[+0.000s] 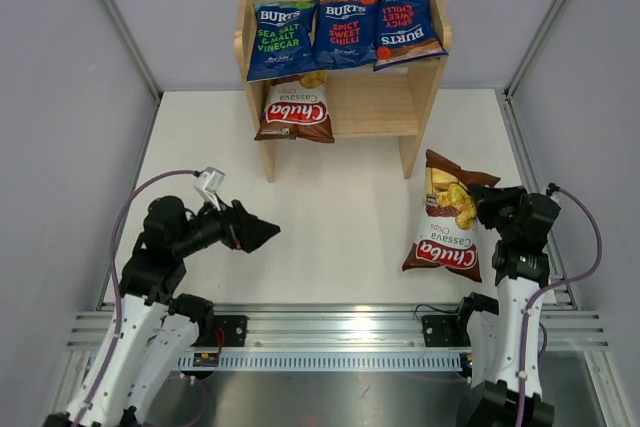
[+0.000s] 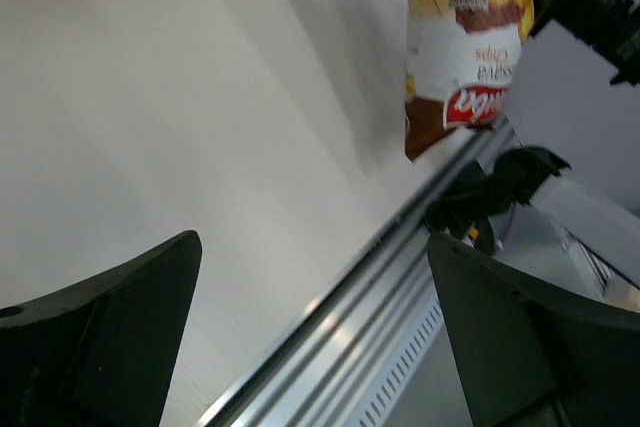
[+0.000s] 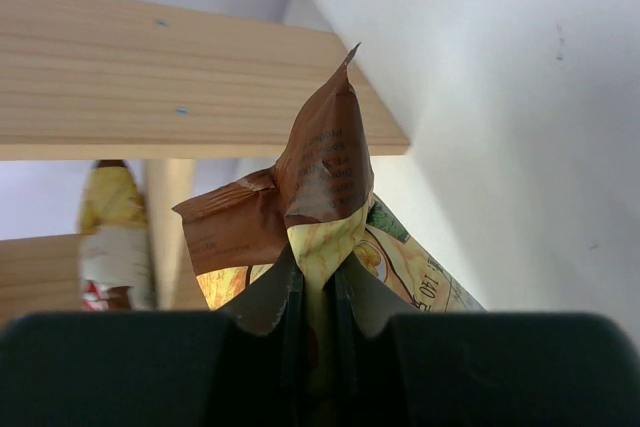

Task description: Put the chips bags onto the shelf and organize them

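Note:
Three dark blue Burts chips bags (image 1: 342, 32) lie side by side on the top tier of the wooden shelf (image 1: 425, 97). A brown-and-white Chuba bag (image 1: 296, 109) leans at the left of the lower tier. A second Chuba bag (image 1: 447, 215) is held up over the table at the right, off the shelf; my right gripper (image 1: 480, 209) is shut on its crumpled edge (image 3: 322, 237). My left gripper (image 1: 262, 235) hovers open and empty over the table's left part. The left wrist view shows that same Chuba bag (image 2: 462, 57) far off.
White table with grey walls on three sides. A metal rail (image 1: 330, 325) runs along the near edge between the arm bases. The shelf's right side panel (image 3: 150, 77) stands just beyond the held bag.

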Available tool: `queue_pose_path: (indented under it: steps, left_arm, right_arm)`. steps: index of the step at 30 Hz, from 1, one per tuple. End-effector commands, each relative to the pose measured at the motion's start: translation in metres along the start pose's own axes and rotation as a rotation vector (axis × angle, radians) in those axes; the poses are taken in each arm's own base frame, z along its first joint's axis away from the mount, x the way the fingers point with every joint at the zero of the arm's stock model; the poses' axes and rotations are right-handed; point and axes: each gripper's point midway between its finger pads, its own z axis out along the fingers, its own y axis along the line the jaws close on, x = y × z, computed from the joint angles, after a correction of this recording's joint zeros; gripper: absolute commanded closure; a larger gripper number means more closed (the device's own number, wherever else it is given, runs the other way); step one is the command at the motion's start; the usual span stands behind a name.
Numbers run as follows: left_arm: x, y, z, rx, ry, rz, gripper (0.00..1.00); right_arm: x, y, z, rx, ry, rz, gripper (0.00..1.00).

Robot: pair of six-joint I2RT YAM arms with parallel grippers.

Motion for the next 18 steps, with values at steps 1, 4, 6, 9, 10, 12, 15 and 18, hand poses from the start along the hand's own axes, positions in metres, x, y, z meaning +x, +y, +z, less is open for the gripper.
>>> queue_pose_path:
  steps: [1, 4, 6, 9, 10, 12, 15, 18]
  left_arm:
    - [-0.004, -0.035, 0.024, 0.147, 0.002, 0.030, 0.01]
    - [0.012, -0.093, 0.036, 0.291, 0.009, 0.093, 0.01]
    - [0.015, -0.114, 0.043, 0.335, -0.003, 0.124, 0.01]
    - [0.017, -0.145, 0.058, 0.401, -0.067, 0.183, 0.01]
    - [0.011, -0.159, 0.067, 0.450, -0.124, 0.213, 0.01]
    - [0.016, -0.171, 0.077, 0.489, -0.143, 0.224, 0.01]
    - [0.020, -0.184, 0.106, 0.511, -0.143, 0.238, 0.01]
    - [0.028, -0.196, 0.131, 0.547, -0.129, 0.262, 0.01]
  right_arm:
    - [-0.024, 0.040, -0.030, -0.063, -0.122, 0.160, 1.00]
    - [-0.023, 0.072, -0.054, -0.167, -0.111, 0.266, 1.00]
    - [-0.018, 0.078, -0.062, -0.188, -0.086, 0.300, 1.00]
    - [-0.010, 0.085, -0.079, -0.228, -0.063, 0.393, 1.00]
    - [-0.006, 0.081, -0.082, -0.211, -0.059, 0.422, 1.00]
    - [0.000, 0.088, -0.087, -0.230, -0.024, 0.445, 1.00]
    - [0.006, 0.104, -0.091, -0.275, 0.042, 0.464, 1.00]
    - [0.007, 0.117, -0.101, -0.303, 0.054, 0.452, 1.00]
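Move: My right hand already holds the cassava chips bag by its top corner. Its middle hangs about 5 cm left, 4 cm back and 10 cm below that hand. From the same hand, the shelf's right side is some 13 cm left and 12 cm ahead, and the free spot on the lower shelf roughly 22 cm left, 16 cm ahead, about level. From my open left hand, the bag's middle lies about 40 cm right, 7 cm ahead and 13 cm lower. I swing my left hand about 20 cm to the right towards the hanging bag's lower end, drawing back some 5 cm overall, turning clockwise about 25 degrees with the fingers tipping up and staying wide open. Meanwhile my right hand keeps its pinch on the top corner, lifts about 9 cm while easing back, then drifts left, rolling so its left side rises. ##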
